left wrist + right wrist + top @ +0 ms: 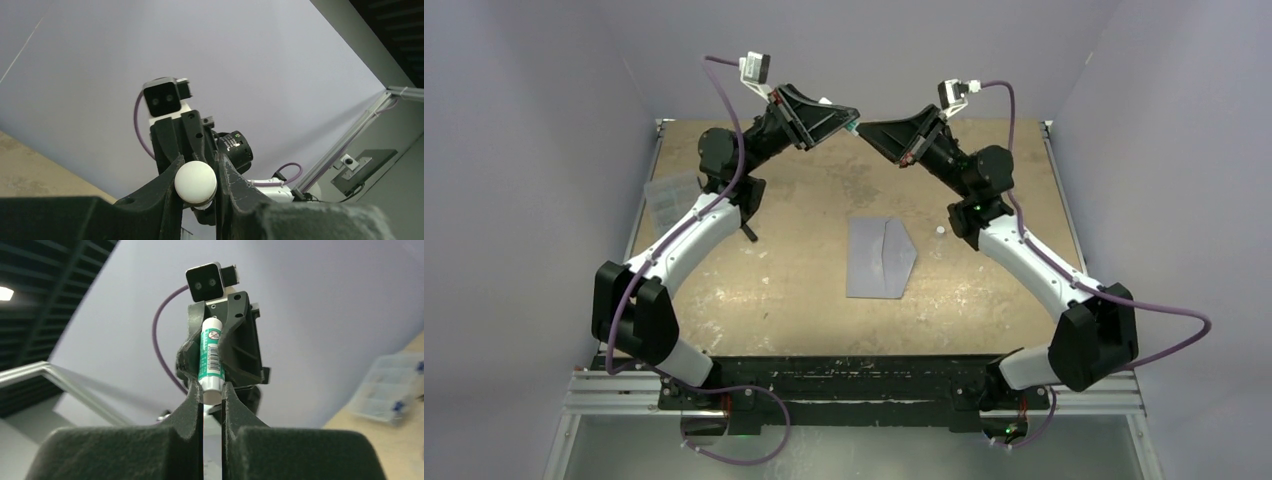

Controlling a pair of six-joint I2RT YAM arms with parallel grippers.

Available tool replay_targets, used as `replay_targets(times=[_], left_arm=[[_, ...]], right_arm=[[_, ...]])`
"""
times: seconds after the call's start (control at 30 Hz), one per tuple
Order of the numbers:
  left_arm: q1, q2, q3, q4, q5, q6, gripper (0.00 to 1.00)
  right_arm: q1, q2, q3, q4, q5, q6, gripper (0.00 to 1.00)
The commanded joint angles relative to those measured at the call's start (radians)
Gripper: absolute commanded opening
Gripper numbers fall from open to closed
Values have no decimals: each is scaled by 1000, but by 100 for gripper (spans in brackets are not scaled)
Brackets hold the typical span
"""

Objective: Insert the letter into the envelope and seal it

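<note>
The grey-blue envelope [879,258] lies flat mid-table, its pointed flap towards the right. The letter is out of view. Both arms are raised, and their grippers meet tip to tip above the table's far edge. My left gripper [846,120] [196,182] is shut on a green-and-white glue stick [211,355], whose round white end [196,182] shows between its fingers. My right gripper [869,128] [212,390] faces it with jaws shut and empty near the stick's other white end.
A clear ribbed plastic box [672,197] [390,385] sits at the table's left side. A small white round piece [940,229] lies right of the envelope. Grey walls enclose the table on three sides.
</note>
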Motion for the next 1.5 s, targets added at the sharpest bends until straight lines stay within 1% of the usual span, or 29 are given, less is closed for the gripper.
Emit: replay_targets(times=[0.0, 0.07, 0.17, 0.2, 0.27, 0.3, 0.33, 0.37, 0.43, 0.5, 0.57, 0.6, 0.67, 0.73, 0.77, 0.83, 0.87, 1.0, 1.07, 1.1, 1.17, 1.23, 1.27, 1.3, 1.37, 1.4, 1.47], left_arm=[[-3, -47, -14, 258, 19, 69, 0], [-3, -52, -25, 318, 48, 160, 0], [-3, -65, -78, 504, 105, 311, 0], [-2, -67, -83, 520, 124, 367, 0], [-2, -65, -61, 463, 188, 491, 0], [-3, -67, -56, 452, 220, 547, 0], [-3, -70, -63, 476, 241, 580, 0], [-3, -72, -69, 499, 255, 593, 0], [-3, -64, -37, 463, 315, 612, 0], [-3, -61, -24, 439, 330, 609, 0], [-3, -62, -22, 430, 330, 589, 0], [-3, -61, -19, 423, 327, 572, 0], [-3, -61, -18, 421, 317, 536, 0], [-3, -65, -24, 412, 285, 507, 0], [-3, -67, -27, 407, 271, 491, 0], [-3, -66, -32, 428, 260, 454, 0], [-3, -67, -34, 436, 255, 437, 0], [-3, -58, -36, 479, 256, 373, 0], [-3, -55, -35, 476, 243, 348, 0], [-3, -57, -30, 455, 226, 335, 0], [-4, -61, -11, 367, 176, 307, 0], [-5, -67, -8, 261, 102, 253, 0], [-5, -73, -26, 219, 62, 221, 0], [-5, -79, -43, 185, 31, 186, 0], [-5, -92, -80, 174, -5, 120, 0], [-5, -102, -89, 148, -15, 112, 0], [-5, -120, -81, 38, -32, 125, 0]], right_arm=[[7, 8, -85, 251, -1, 381, 0], [8, 24, -133, 362, 19, 528, 0], [20, 47, -192, 506, 58, 720, 0], [28, 57, -207, 549, 71, 776, 0], [46, 78, -230, 607, 84, 895, 0], [62, 83, -246, 621, 93, 946, 0], [74, 82, -254, 615, 94, 981, 0], [82, 80, -250, 602, 86, 996, 0], [83, 85, -235, 592, 71, 1006, 0], [83, 105, -223, 620, 59, 1011, 1], [82, 129, -210, 656, 39, 1005, 9], [83, 140, -200, 680, 25, 988, 16], [82, 151, -186, 712, -5, 964, 37], [82, 141, -183, 702, -36, 922, 56], [83, 134, -183, 700, -40, 888, 62], [82, 121, -181, 688, -52, 841, 69], [81, 117, -175, 676, -62, 821, 71], [83, 120, -146, 663, -80, 797, 72], [84, 119, -134, 647, -84, 772, 70], [84, 116, -127, 620, -93, 742, 69], [83, 86, -120, 525, -96, 613, 65], [75, 35, -105, 349, -94, 379, 64], [66, 2, -98, 259, -63, 232, 67], [64, -38, -89, 158, 9, 93, 71], [64, -103, -49, -27, 141, -204, 78], [64, -122, -25, -105, 161, -283, 80], [64, -134, 12, -152, 158, -379, 82]])
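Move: The left fingers still hold the glue stick, its middle practically at their hand point; from the right hand it lies some 4 cm to the left, about 1 cm ahead and 2 cm higher, with its near end at the right fingertips. The envelope is on the table roughly 46 cm below both hands, about 3 cm ahead and 7 cm right of the left hand. The white cap is some 9 cm ahead and 20 cm right of the right hand, about 46 cm down. Still pinching the end of the glue stick, the right hand rolls about 40 degrees clockwise, looking along its fingers, while the left, keeping its grip, rolls about as far clockwise along its own, twisting against it; both drift back some 6 cm. The right fingers then open wide and let go, and both hands roll back and come 2 to 3 cm forward, the left only partway. ##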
